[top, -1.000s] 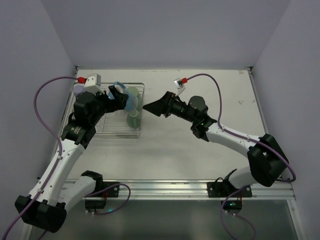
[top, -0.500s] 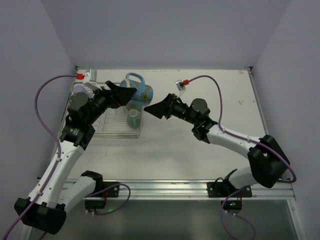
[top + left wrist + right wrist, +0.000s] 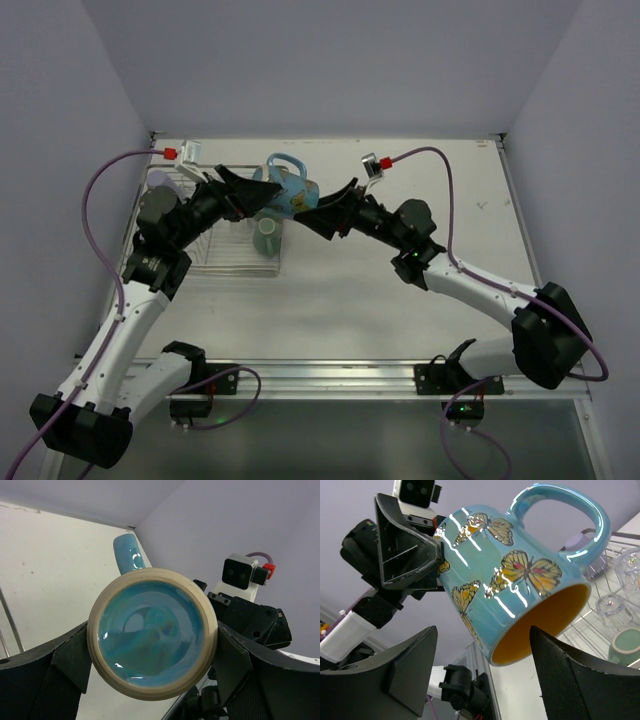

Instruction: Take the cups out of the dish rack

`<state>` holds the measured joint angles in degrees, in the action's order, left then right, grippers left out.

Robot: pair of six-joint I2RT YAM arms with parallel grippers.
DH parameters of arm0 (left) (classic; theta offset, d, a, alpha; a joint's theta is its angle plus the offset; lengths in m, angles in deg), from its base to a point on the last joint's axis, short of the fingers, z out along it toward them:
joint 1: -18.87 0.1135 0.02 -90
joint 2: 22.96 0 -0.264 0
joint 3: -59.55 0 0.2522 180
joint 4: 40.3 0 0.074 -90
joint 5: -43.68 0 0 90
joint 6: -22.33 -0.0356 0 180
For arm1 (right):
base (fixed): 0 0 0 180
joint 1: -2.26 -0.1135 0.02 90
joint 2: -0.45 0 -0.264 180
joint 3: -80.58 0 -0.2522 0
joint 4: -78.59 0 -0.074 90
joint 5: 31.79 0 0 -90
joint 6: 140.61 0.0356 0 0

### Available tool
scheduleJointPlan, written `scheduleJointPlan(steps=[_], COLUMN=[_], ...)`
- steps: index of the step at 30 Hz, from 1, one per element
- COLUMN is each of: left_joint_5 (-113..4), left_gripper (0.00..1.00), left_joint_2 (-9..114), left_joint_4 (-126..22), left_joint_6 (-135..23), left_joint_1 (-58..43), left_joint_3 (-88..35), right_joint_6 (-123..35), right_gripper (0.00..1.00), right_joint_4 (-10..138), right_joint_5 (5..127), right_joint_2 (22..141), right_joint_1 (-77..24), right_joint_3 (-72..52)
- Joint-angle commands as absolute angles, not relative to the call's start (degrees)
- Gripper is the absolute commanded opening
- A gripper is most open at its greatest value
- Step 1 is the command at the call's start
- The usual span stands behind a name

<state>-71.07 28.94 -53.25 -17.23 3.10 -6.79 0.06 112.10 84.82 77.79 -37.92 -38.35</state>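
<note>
My left gripper [image 3: 262,196] is shut on the base of the blue butterfly mug [image 3: 290,187] and holds it sideways in the air, right of the dish rack [image 3: 215,262]. The left wrist view shows the mug's blue underside [image 3: 152,632] between the left gripper's [image 3: 152,652] fingers. My right gripper [image 3: 310,210] is open. In the right wrist view the right gripper's [image 3: 485,670] jaws stand either side of the mug's [image 3: 520,580] orange mouth, apart from it. A mint-green mug [image 3: 266,238] and a lavender cup [image 3: 160,180] stay in the rack.
The right wrist view shows the rack [image 3: 620,560] with clear glasses [image 3: 612,605], a mint-green mug [image 3: 625,647] and a lavender cup [image 3: 577,542]. The two arms meet above the table's far middle. Walls close the table on three sides.
My left gripper has lifted the blue mug out of the rack and carried it right. My right gripper has moved up and slightly right to the mug's mouth.
</note>
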Motion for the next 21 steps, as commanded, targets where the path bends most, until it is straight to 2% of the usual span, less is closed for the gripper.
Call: scheduleJointPlan(steps=[1, 8, 12, 14, 15, 16, 17, 18, 20, 21], left_joint_5=[-75.67, -79.19, -79.54, -79.54, -79.54, -79.45, -79.28, -79.19, -77.53, -76.56], left_gripper=[0.04, 0.04, 0.08, 0.10, 0.16, 0.22, 0.38, 0.49, 0.69, 0.85], left_joint_2=[28.19, 28.98, 28.89, 28.45, 28.36, 28.28, 27.93, 27.84, 26.96, 26.70], left_joint_4=[-41.15, -30.78, -29.55, -29.02, -29.10, -30.15, -31.29, -32.69, -38.31, -40.77], left_joint_6=[-12.65, -5.10, -4.65, -5.00, -5.35, -5.96, -7.79, -9.03, -14.10, -16.14], left_joint_1=[3.49, 3.40, 3.31, 3.22, 3.22, 3.22, 3.22, 3.22, 3.22, 3.22], left_joint_3=[-6.34, -1.32, 0.17, 0.35, 0.17, 0.00, -0.35, -1.40, -2.72, -4.64], right_joint_6=[-1.40, 6.85, 10.73, 11.87, 12.22, 12.31, 12.05, 11.88, 11.35, 11.00], right_gripper=[0.75, 0.59, 0.44, 0.28, 0.22, 0.12, 0.07, 0.03, 0.00, 0.00], right_joint_4=[118.43, 134.05, 137.08, 138.12, 138.48, 138.57, 138.48, 138.40, 137.35, 136.38], right_joint_5=[88.26, 90.63, 91.87, 91.70, 91.08, 90.47, 89.16, 88.53, 87.48, 86.60], right_joint_2=[76.48, 80.25, 82.18, 82.63, 82.63, 82.37, 81.93, 81.49, 79.91, 79.30], right_joint_1=[-37.38, -37.29, -37.37, -37.38, -37.38, -37.38, -37.38, -37.38, -36.94, -36.85], right_joint_3=[-37.85, -38.37, -37.24, -37.23, -37.58, -38.02, -38.89, -39.25, -40.65, -41.01])
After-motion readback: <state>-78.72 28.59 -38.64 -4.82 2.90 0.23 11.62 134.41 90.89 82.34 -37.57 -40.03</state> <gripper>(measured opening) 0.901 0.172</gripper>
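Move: Just beyond the left fingertips, the blue cup is already held near its base, its middle some 3 cm ahead and 3 cm to the right of that hand, level with it; the open right gripper waits about 10 cm to that hand's right, 3 cm lower. From the right hand, the cup's middle lies about 7 cm left, 3 cm ahead and 3 cm higher. Down in the rack, some 25 cm below the right hand, the small green cup is roughly 14 cm ahead and 12 cm left, and the large green cup stands about 11 cm beyond it. Rising about 3 cm and drawing back nearly as far, the right hand tilts its fingertips up by some 15 degrees, brings its jaws to the cup's mouth and closes them across the rim on the side away from the handle, one finger inside, one outside, pinching the wall. The left hand keeps its grip on the base, presenting the mouth by easing back and right about 2 cm each while turning its fingers slightly clockwise and upward. ##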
